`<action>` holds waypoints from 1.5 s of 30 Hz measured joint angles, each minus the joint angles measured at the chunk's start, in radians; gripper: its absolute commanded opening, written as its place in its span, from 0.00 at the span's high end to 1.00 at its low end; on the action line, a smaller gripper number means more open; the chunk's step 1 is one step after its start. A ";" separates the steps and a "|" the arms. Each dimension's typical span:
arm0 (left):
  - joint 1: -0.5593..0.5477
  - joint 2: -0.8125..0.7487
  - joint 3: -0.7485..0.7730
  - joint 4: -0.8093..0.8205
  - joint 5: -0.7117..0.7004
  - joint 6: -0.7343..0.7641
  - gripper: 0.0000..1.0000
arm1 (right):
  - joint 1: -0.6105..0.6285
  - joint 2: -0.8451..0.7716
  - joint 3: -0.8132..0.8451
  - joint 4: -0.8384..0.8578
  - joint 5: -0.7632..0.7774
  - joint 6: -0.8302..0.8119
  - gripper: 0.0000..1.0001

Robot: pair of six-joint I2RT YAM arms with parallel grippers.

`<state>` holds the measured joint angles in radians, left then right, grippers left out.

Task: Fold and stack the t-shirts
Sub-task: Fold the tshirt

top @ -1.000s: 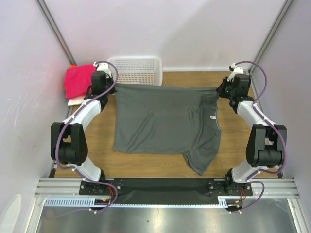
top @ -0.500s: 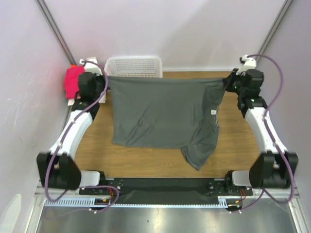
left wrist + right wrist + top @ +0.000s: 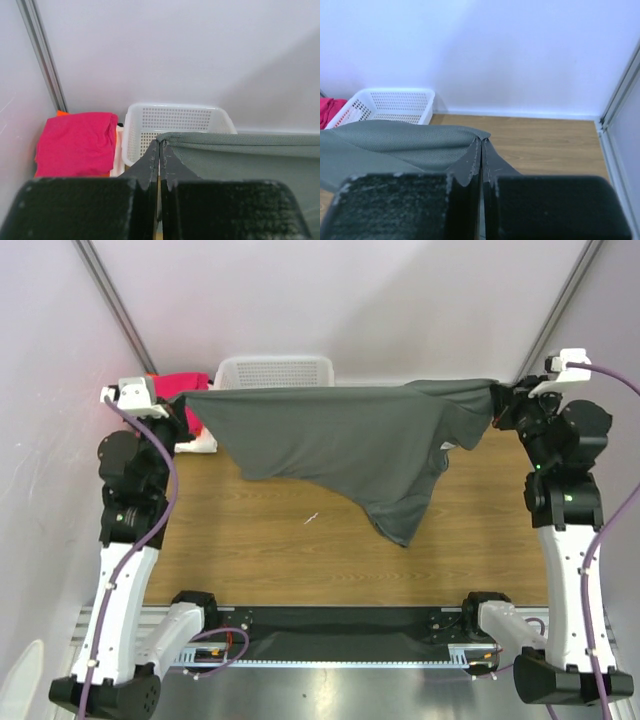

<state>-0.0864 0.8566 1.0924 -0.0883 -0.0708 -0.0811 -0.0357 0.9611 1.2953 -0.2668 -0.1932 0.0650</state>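
Observation:
A dark grey t-shirt [image 3: 340, 440] hangs stretched in the air between both arms, its lower part drooping to a point near the table's middle. My left gripper [image 3: 188, 400] is shut on its left corner, also seen at the left gripper [image 3: 160, 142] pinching grey t-shirt cloth [image 3: 240, 155]. My right gripper [image 3: 497, 392] is shut on the opposite corner; the right gripper [image 3: 481, 139] pinches the grey t-shirt fold [image 3: 405, 140]. A magenta-pink t-shirt [image 3: 75, 142] lies folded at the back left on an orange one [image 3: 61, 113].
A white mesh basket [image 3: 275, 371] stands against the back wall, behind the raised shirt. The wooden table [image 3: 300, 540] shows under the shirt. Metal posts [image 3: 110, 300] and side walls close in left and right.
Both arms have risen and spread outward, lifting the grey t-shirt off the table until it hangs taut between them. Both grips held throughout.

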 measured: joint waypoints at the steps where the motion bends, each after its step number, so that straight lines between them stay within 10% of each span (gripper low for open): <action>1: 0.000 -0.013 0.002 -0.014 0.000 0.003 1.00 | 0.000 -0.008 0.011 -0.015 -0.001 -0.005 1.00; 31: 0.000 -0.190 0.507 -0.651 -0.040 -0.033 1.00 | -0.001 -0.206 0.538 -0.510 0.020 -0.118 1.00; 45: 0.000 -0.010 -0.078 -0.472 -0.049 -0.087 1.00 | -0.001 -0.178 -0.023 -0.439 0.034 -0.098 1.00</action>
<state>-0.0868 0.8463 1.0145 -0.5602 -0.1200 -0.1684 -0.0364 0.7834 1.2728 -0.7059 -0.1593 -0.0326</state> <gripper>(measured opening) 0.006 0.010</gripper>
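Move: The left hand holds one upper corner of the stretched t-shirt and the right hand the other. The bare tabletop's middle, over which it is to be spread, lies some 27 cm to the left hand's right, 3 cm back and 28 cm below; from the right hand, about 28 cm left, 4 cm back and 30 cm below. The white basket is roughly 22 cm ahead and 11 cm right of the left hand, the pink stack 20 cm ahead and 14 cm left. Backward and up first, both hands draw the stretched t-shirt towards the robot, some 15 to 20 cm back and about 10 cm higher; then they turn and swing it down and forward, dropping 20 cm or more towards the tabletop as the fingers tip downward about 30 degrees. Both grippers stay shut on their corners throughout. ##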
